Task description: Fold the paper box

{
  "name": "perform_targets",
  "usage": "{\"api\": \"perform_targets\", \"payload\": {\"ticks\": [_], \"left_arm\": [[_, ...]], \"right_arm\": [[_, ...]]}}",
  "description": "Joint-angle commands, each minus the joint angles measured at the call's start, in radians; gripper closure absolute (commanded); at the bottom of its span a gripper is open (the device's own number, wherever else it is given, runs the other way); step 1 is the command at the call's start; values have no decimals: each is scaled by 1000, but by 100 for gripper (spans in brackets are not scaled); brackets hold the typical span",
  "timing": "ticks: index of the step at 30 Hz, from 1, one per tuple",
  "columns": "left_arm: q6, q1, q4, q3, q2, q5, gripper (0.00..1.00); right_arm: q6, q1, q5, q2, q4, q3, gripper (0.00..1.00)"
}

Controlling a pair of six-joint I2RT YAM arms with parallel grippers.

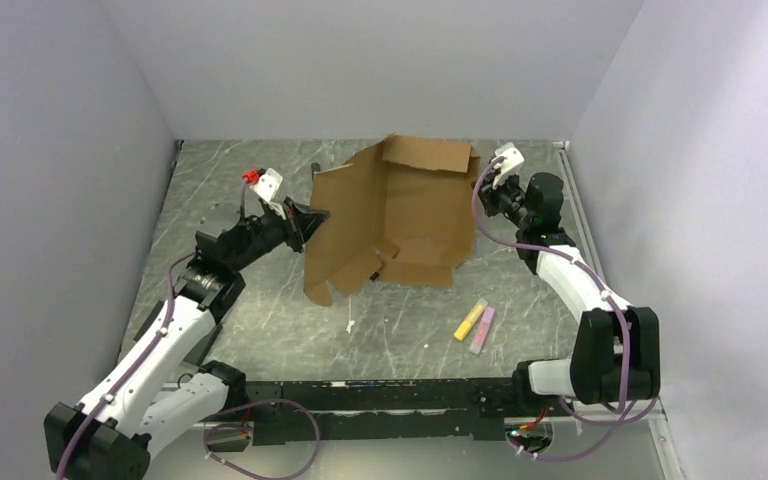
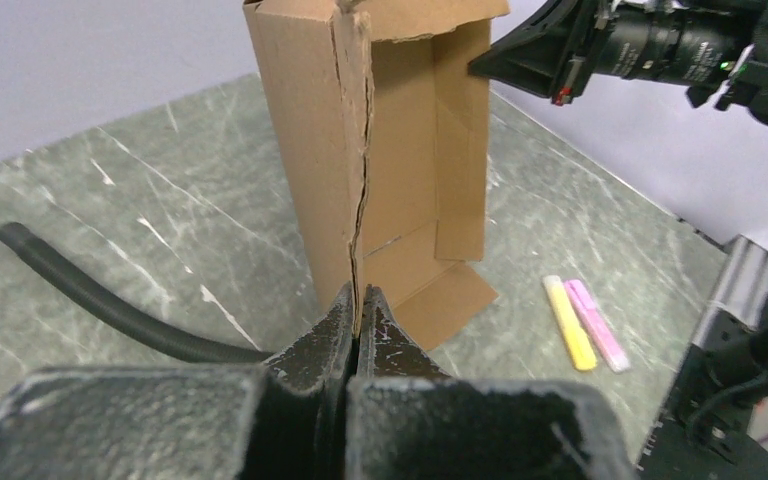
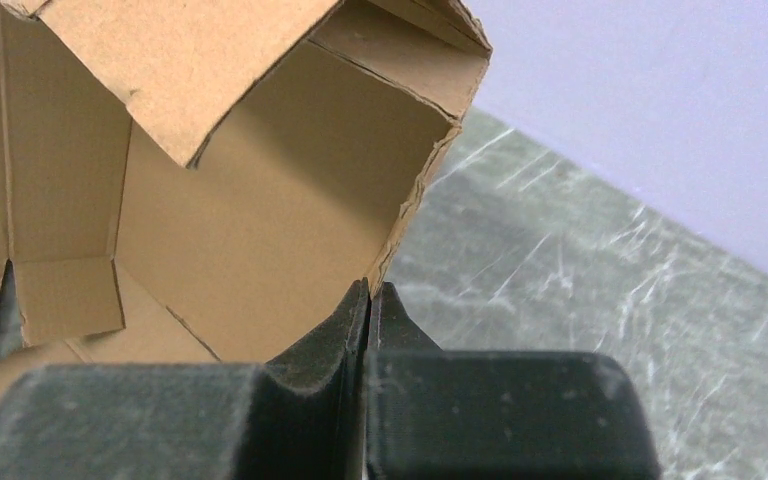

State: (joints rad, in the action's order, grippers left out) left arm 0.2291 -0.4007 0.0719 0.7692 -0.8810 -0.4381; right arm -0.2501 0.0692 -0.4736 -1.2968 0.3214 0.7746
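Observation:
The paper box [image 1: 400, 215] is a brown corrugated cardboard sheet, partly raised off the table between both arms, with walls and flaps bent up. My left gripper [image 1: 312, 222] is shut on its left edge; in the left wrist view the jaws [image 2: 360, 312] pinch the thin cardboard edge of the box [image 2: 400, 150]. My right gripper [image 1: 482, 183] is shut on the box's right wall; in the right wrist view the jaws [image 3: 370, 296] clamp the frayed edge of the box [image 3: 260, 220].
A yellow highlighter [image 1: 470, 319] and a pink highlighter [image 1: 483, 329] lie side by side on the table in front of the box, also seen as yellow [image 2: 570, 322] and pink [image 2: 597, 324]. A black cable [image 2: 100, 300] crosses the grey marbled table [image 1: 260, 320]. White walls enclose three sides.

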Motion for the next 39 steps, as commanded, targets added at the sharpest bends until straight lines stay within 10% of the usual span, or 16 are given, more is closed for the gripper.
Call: {"api": "perform_targets", "payload": {"ticks": [1, 15, 29, 39], "left_arm": [[-105, -4, 162, 34, -56, 42, 100], [-216, -27, 380, -146, -150, 67, 100], [-259, -31, 396, -237, -74, 37, 100], [-275, -33, 389, -239, -54, 27, 100]], "right_arm": [[-30, 5, 39, -45, 157, 79, 100], [-107, 6, -11, -82, 507, -172, 99], [-50, -45, -153, -1, 317, -142, 80], [-209, -115, -369, 42, -54, -11, 41]]}}
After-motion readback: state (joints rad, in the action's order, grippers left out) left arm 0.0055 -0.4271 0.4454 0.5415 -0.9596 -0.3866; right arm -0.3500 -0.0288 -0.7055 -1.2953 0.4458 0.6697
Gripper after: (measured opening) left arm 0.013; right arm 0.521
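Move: I already hold the box tilted up between both hands, each pinching the edge of one side panel. Its middle lies about 9 cm ahead of my left hand, 15 cm to the right and 8 cm lower; from my right hand it is some 13 cm left, 3 cm back and about level. The black tube lies roughly 10 cm ahead of my left hand and 27 cm below, neither left nor right. The yellow marker is about 25 cm back, 3 cm left and 20 cm below my right hand. Gripping both side edges, I push the box forward 3 to 5 cm, then lower it and ease back, my left hand sinking about 5 cm and rolling some 15 degrees clockwise about its fingers, as seen from behind it. My right hand tips up a little and levels again; drawing back, it opens and lets go of the right panel. My left fingers stay shut on theirs. ##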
